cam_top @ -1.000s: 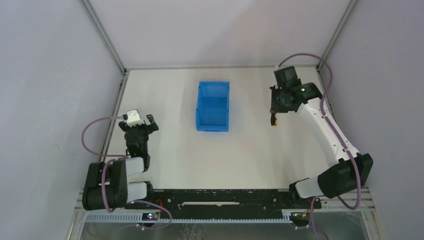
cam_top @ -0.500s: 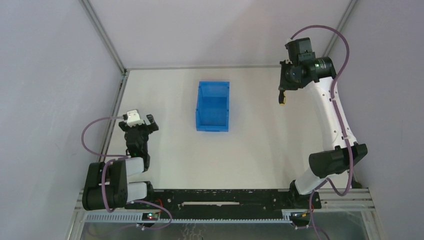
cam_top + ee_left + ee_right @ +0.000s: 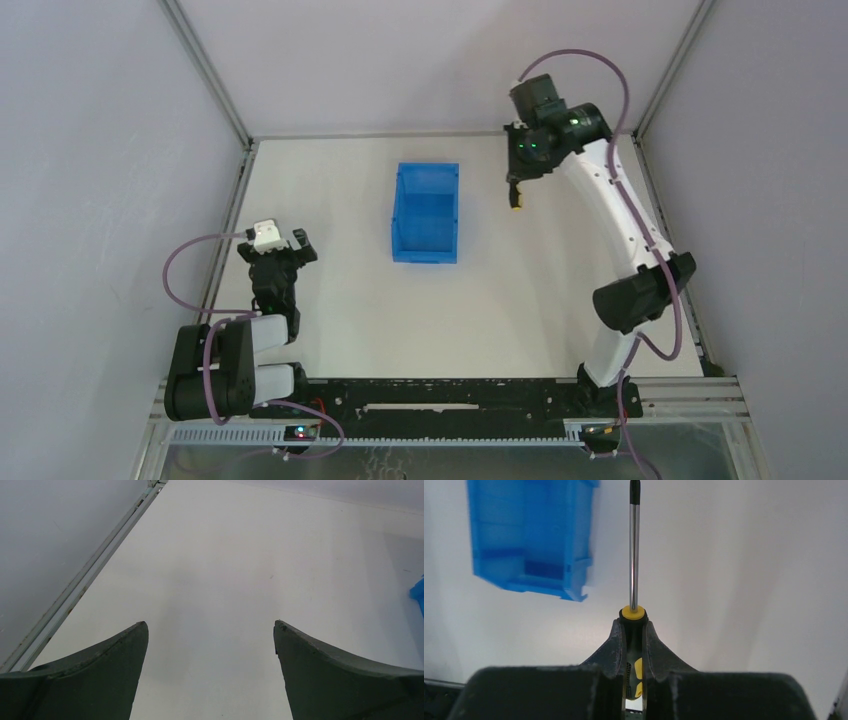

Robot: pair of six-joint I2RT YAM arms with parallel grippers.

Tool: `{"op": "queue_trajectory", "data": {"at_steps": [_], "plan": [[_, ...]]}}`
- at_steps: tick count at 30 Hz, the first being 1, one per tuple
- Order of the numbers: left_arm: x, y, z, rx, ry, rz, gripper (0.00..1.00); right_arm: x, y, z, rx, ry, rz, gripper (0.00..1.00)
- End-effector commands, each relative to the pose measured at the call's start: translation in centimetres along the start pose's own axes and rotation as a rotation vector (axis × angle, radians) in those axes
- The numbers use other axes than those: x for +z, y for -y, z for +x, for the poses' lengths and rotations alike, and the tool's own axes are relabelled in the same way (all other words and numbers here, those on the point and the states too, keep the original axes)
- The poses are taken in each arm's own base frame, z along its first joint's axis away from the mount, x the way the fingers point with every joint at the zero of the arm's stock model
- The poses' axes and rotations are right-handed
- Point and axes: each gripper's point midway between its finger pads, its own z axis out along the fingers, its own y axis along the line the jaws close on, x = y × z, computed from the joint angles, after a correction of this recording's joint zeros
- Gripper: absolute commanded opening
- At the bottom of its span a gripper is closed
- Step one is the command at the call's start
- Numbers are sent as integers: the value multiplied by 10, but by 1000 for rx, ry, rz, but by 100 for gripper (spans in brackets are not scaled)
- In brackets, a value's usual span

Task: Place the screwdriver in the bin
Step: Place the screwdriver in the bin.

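Note:
The blue bin (image 3: 427, 213) stands in the middle of the table, its lower lip toward the arms. My right gripper (image 3: 516, 186) hangs high to the bin's right, shut on the screwdriver (image 3: 516, 200). In the right wrist view the fingers (image 3: 613, 645) clamp the black and yellow handle, and the slim metal shaft of the screwdriver (image 3: 634, 555) points straight ahead. There the bin (image 3: 531, 535) lies below, at the upper left. My left gripper (image 3: 293, 247) rests near the table's left side, open and empty; its fingertips (image 3: 135, 640) stand wide apart over bare table.
Metal frame rails (image 3: 220, 90) run along the back and side edges of the white table (image 3: 500, 300). Grey walls close in the space on three sides. The left arm's white wrist camera (image 3: 265, 235) sits by the left rail.
The right arm has lifted the screwdriver and swung it left and toward the back, closer to the bin. The left arm has not moved.

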Motion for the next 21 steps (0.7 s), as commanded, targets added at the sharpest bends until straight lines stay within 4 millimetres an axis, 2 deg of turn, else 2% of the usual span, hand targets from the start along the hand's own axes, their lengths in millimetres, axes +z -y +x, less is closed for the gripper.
{"op": "queue_trajectory", "data": {"at_steps": [1, 7, 13, 17, 21], "plan": [[7, 3, -22, 11, 67, 2, 100, -5, -44, -16, 28, 53, -71, 0], [7, 3, -23, 12, 66, 0, 100, 5, -98, -24, 34, 72, -133, 0], [7, 3, -23, 11, 67, 1, 100, 14, -141, -27, 57, 84, -203, 0], [7, 3, -23, 11, 67, 2, 100, 17, -155, -30, 82, 92, -239, 0], [7, 2, -23, 11, 67, 0, 100, 24, -160, -27, 84, 87, -237, 0]]}}
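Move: The blue bin's middle lies about 18 cm to the left of my right hand, some 10 cm farther out and roughly 23 cm lower. Nothing else stands near it or on the way to it. My right fingers are already shut on the screwdriver's handle. From my idle left hand the same bin is about 31 cm to the right, 11 cm ahead and 7 cm lower. I sweep my right hand left towards the blue bin by about 15 cm, almost level, bringing the screwdriver in over the bin's near part and slowing towards the end. My fingers keep their hold on the handle, its shaft reaching out ahead of them, while the wrist rolls some 10 degrees so that the hand's left side rises. ##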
